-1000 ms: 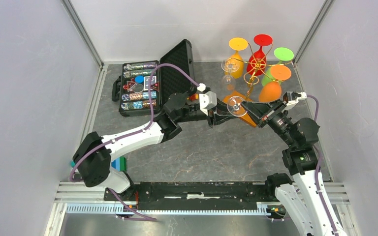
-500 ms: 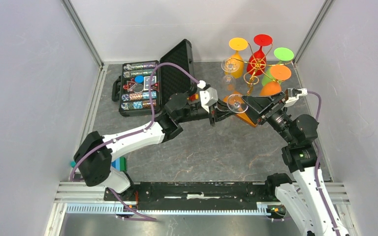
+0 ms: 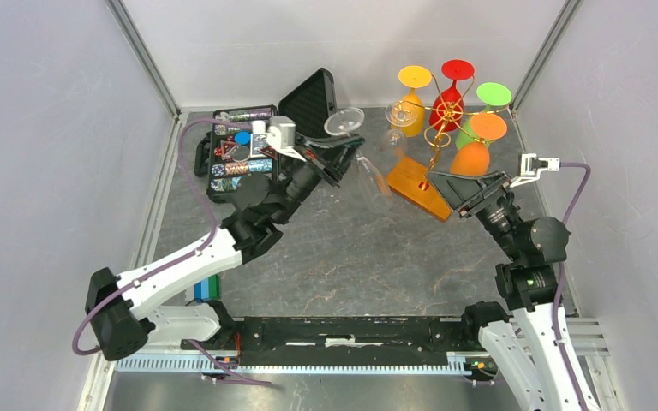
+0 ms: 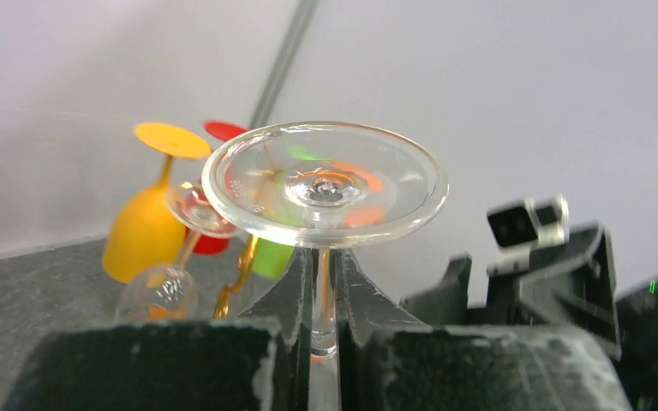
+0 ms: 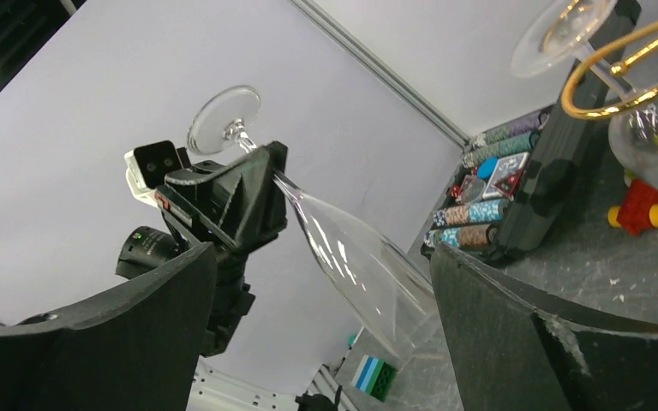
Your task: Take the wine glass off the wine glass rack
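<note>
A clear wine glass [image 3: 361, 163] is off the rack, tilted foot-up, with my left gripper [image 3: 343, 154] shut on its stem. In the left wrist view the stem [image 4: 324, 295] runs between the two fingers, under the round foot [image 4: 324, 184]. The right wrist view shows the long bowl [image 5: 351, 248] slanting down from the left gripper [image 5: 240, 193]. The wine glass rack [image 3: 445, 111], gold wire on a wooden base [image 3: 418, 187], still carries yellow, red, green and orange glasses and one clear glass [image 3: 400, 116]. My right gripper [image 3: 464, 193] stands open beside the base, holding nothing.
An open black case [image 3: 248, 150] of colourful items lies at the back left, close behind the left gripper. A red toy [image 5: 643, 210] sits by the case. A green and blue brick [image 3: 207, 287] lies near the left arm's base. Grey walls enclose both sides.
The right gripper has opened and let go of the clear glass. The left arm has carried the glass left and up, away from the rack, toward the case.
</note>
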Robot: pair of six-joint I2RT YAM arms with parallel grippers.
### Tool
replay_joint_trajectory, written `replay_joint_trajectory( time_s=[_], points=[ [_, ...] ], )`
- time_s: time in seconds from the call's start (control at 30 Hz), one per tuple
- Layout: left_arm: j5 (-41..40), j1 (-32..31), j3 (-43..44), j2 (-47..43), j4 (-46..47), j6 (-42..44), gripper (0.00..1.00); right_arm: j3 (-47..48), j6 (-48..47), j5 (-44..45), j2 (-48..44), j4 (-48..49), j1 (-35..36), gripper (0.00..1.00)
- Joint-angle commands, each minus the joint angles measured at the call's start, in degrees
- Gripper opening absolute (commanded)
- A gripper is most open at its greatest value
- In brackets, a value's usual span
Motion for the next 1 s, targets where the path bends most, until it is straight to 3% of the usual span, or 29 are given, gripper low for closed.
replay_joint_trajectory(
  time_s=[0.0,0.2,0.4,0.53,0.63,0.8,0.97],
  points=[
    [-16.77,-0.07,-0.47,-4.31,1.63,-10.22,0.02,-2.89,0.01,0.75,-0.74,9.59,0.91,0.98],
    [-22.88,-0.07,-2.02,-7.51,5.47,-16.31,0.02,-3.54,0.06,2.66,2.02,14.42,6.28,0.98],
    [-26.37,-0.03,-2.97,-9.60,7.58,-18.79,0.02,-1.88,-3.96,9.71,9.16,18.56,20.82,0.98],
    [-28.07,0.50,-3.50,-10.70,7.52,-19.07,0.02,-0.22,-7.89,16.16,10.68,18.41,26.56,0.98],
    [-27.86,0.81,-3.69,-11.19,7.06,-20.55,0.02,0.37,-7.77,16.83,12.19,19.55,27.45,0.89],
    [-26.94,1.16,-3.77,-11.54,6.72,-22.08,0.02,-3.16,-4.11,18.03,13.46,29.85,28.83,0.60],
    [-25.84,1.51,-4.03,-11.39,6.70,-23.39,0.02,-3.19,-3.54,17.86,14.76,33.33,30.04,0.51]
  ],
)
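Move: The left hand already grips the clear wine glass by its stem; the bowl hangs about 6 cm back, 4 cm right and 8 cm below it. From the open right hand, the bowl is some 13 cm left, 3 cm ahead, near level. The rack's empty ring is about 11 cm ahead and 1 cm left of the right hand, the orange glass 8 cm ahead and 6 cm right. Left hand swings the held glass about 10 cm left and up, bowl tipping rightward; right hand follows, half-closing. ##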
